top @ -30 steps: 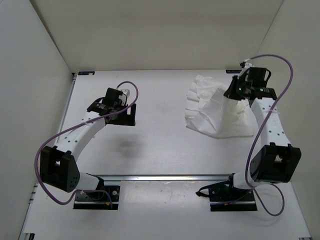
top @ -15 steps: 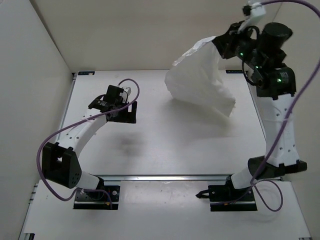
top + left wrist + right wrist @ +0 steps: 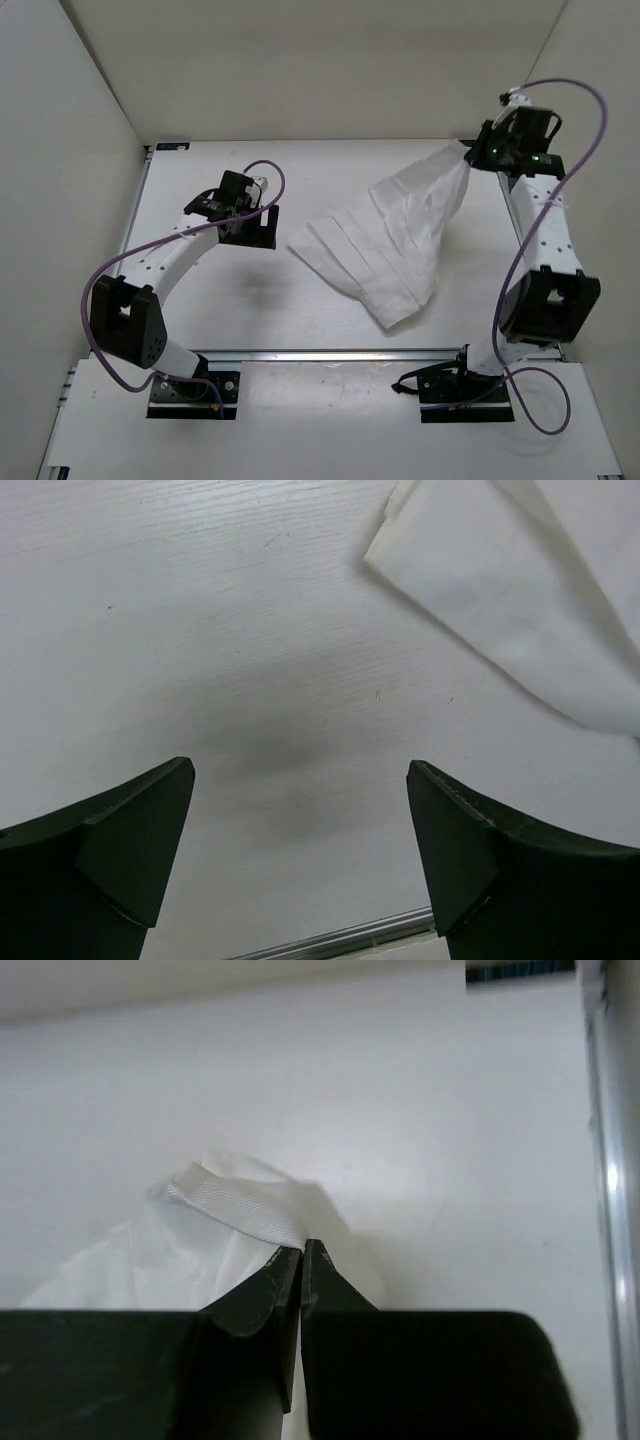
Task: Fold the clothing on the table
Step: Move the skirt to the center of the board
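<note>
The clothing [image 3: 385,240] is a thin white pleated garment. It lies fanned out on the table [image 3: 250,310], from the back right toward the middle. My right gripper [image 3: 472,152] is raised at the back right, shut on the garment's corner. In the right wrist view the jaws [image 3: 302,1245] are pinched on a ribbed band [image 3: 235,1205] of the clothing [image 3: 150,1260]. My left gripper [image 3: 262,232] stands open left of the garment's near-left edge and holds nothing. In the left wrist view its fingers [image 3: 300,765] frame bare table [image 3: 200,630], with the clothing [image 3: 500,590] at the upper right.
White enclosure walls [image 3: 90,150] close in the left, back and right. An aluminium rail [image 3: 330,353] runs across the near side in front of both arm bases. A thin rail [image 3: 350,935] shows at the bottom of the left wrist view.
The right arm lifted the clothing high, then came back down to the back right. The garment now lies spread toward the middle of the table. The left gripper stayed open, almost still.
</note>
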Motion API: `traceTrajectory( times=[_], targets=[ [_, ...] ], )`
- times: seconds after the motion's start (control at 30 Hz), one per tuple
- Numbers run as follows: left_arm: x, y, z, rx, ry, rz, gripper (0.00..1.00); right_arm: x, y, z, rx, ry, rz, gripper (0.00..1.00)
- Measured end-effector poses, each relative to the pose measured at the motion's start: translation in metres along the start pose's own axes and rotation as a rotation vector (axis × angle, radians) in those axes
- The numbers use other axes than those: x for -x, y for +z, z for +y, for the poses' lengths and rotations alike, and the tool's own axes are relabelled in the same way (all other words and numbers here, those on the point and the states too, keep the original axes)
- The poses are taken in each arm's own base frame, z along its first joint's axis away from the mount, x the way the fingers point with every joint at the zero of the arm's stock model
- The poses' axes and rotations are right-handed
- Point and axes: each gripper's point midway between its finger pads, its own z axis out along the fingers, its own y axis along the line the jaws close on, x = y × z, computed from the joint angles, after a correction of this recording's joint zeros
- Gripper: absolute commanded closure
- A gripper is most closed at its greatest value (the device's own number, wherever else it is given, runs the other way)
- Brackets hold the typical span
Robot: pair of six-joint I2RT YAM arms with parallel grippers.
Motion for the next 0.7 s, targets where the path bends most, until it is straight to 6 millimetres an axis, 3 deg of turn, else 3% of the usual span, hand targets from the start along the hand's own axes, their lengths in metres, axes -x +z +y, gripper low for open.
traceTrajectory(
  times=[0.07, 0.13, 0.23, 0.33, 0.43, 0.47, 0.5, 0.57, 0.67, 0.7],
  targets=[
    [-0.001, 0.001, 0.000, -0.002, -0.001, 0.005, 0.01, -0.056, 0.033, -0.021, -0.038, 0.040, 0.147, 1.00],
    [-0.002, 0.003, -0.001, -0.005, -0.002, 0.010, 0.02, -0.101, 0.052, -0.035, -0.076, 0.057, 0.258, 1.00],
    [-0.003, 0.005, -0.002, -0.010, -0.002, 0.019, 0.01, -0.134, 0.069, -0.041, -0.107, 0.039, 0.345, 1.00],
    [-0.006, 0.009, -0.003, -0.016, -0.003, 0.035, 0.01, -0.131, 0.077, -0.041, -0.116, 0.026, 0.340, 1.00],
    [-0.007, 0.012, -0.004, -0.025, -0.007, 0.044, 0.01, -0.106, 0.081, -0.044, -0.126, 0.017, 0.274, 1.00],
    [-0.007, 0.012, -0.005, -0.029, -0.007, 0.046, 0.01, -0.096, 0.081, -0.046, -0.132, 0.017, 0.248, 0.96],
    [-0.007, 0.012, -0.006, -0.033, -0.008, 0.046, 0.01, -0.084, 0.081, -0.050, -0.137, 0.017, 0.217, 0.90],
    [-0.007, 0.012, -0.007, -0.040, -0.009, 0.044, 0.01, -0.069, 0.079, -0.054, -0.145, 0.021, 0.177, 0.50],
    [-0.006, 0.013, -0.010, -0.053, -0.008, 0.043, 0.01, -0.057, 0.077, -0.058, -0.163, 0.004, 0.151, 0.23],
    [-0.006, 0.013, -0.011, -0.056, -0.007, 0.040, 0.01, -0.057, 0.077, -0.056, -0.167, -0.006, 0.151, 0.20]
  ],
)
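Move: The skirt hangs by its upper right end from the right hand's shut fingers and slopes down to the table. Its middle lies about 16 cm to that hand's left, 12 cm back and some 30 cm below. Its left corner is roughly 42 cm left and 12 cm back, its near corner about 17 cm left and 30 cm back, both about 32 cm below. From the left hand, the skirt's middle is some 32 cm to the right, 1 cm ahead and 12 cm below. The skirt's held end is swung down fast towards the table: the right hand drops some 16 cm, its fingers tipping about 20 degrees further down. The right hand then goes about 4 cm forward and a little right while climbing back roughly 6 cm; on that rise the fingers open wide and let go of the cloth. ##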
